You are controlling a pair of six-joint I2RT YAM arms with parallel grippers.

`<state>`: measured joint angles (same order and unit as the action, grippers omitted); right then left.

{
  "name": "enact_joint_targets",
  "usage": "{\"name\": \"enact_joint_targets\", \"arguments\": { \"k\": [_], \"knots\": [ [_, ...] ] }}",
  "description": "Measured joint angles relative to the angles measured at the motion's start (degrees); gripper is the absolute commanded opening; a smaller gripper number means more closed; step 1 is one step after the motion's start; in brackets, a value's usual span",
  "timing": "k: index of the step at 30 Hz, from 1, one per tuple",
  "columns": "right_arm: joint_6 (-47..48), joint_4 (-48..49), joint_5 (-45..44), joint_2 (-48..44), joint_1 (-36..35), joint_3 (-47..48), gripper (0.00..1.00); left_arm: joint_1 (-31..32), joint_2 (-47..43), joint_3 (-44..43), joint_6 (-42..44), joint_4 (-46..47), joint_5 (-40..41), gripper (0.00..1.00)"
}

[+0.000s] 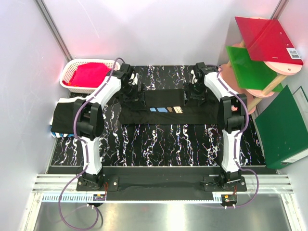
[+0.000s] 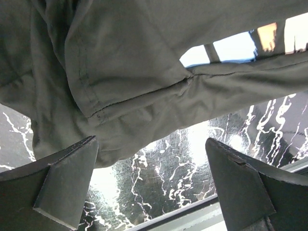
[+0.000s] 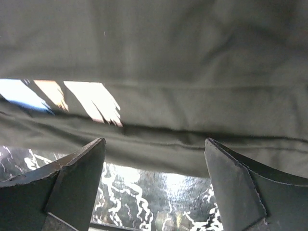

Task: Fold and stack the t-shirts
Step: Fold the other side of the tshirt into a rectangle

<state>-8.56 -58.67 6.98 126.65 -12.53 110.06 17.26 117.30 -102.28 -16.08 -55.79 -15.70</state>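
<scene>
A black t-shirt [image 1: 192,117] lies partly folded as a wide band across the middle of the marbled table, its blue, orange and pale brush strokes [image 1: 166,109] facing up. My left gripper [image 1: 132,97] hovers over its left end and my right gripper [image 1: 193,94] over its right end. In the left wrist view the left gripper [image 2: 151,166] is open, the shirt's hemmed sleeve [image 2: 134,62] just beyond its fingertips. The right gripper [image 3: 154,168] is open too, with the shirt's folded edge [image 3: 168,139] running across in front of it. The shirt's edge and the table show between each pair of fingers. A folded black pile [image 1: 65,115] lies at the table's left edge.
A white basket [image 1: 72,65] holding pink cloth stands at the back left. Red and green folders [image 1: 267,38] rest on a wooden stand at the back right, with a dark green binder [image 1: 284,125] below them. White walls close in on both sides.
</scene>
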Motion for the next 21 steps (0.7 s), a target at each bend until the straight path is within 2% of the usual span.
{"name": "enact_joint_targets", "arguments": {
  "k": [9, 19, 20, 21],
  "knots": [
    [0.02, -1.25, 1.29, -0.83, -0.98, -8.48, 0.91, 1.05, 3.65, -3.74, 0.74, -1.75, 4.46, 0.99],
    [0.00, -1.16, 1.29, -2.75, -1.03, -9.11, 0.92, 1.29, 8.70, -4.35, 0.81, -3.74, 8.94, 0.99],
    [0.00, -1.14, 1.29, -2.89, -1.03, -9.11, 0.92, 1.29, 8.70, -4.26, 0.81, -3.72, 9.25, 0.97],
    [0.00, -1.14, 1.29, -2.97, -1.03, -9.11, 0.92, 1.29, 8.70, -4.13, 0.79, -3.74, 9.55, 0.82]
  ]
}}
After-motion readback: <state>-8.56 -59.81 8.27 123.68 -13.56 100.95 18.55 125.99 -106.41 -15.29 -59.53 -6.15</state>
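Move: The t-shirt's near edge lies about 10 cm back from the right hand, level with it sideways and some 6 cm below; the coloured print is roughly 13 cm to that hand's left and 3 cm back. From the left hand, the shirt's left end is about 4 cm left, 4 cm back and 10 cm down, with the print 17 cm to its right and 3 cm back. The basket sits some 24 cm left and 15 cm ahead of the left hand. Open-fingered, the right draws back about 5 cm towards the near edge while the left sinks 5 cm, fingertips swinging left. ##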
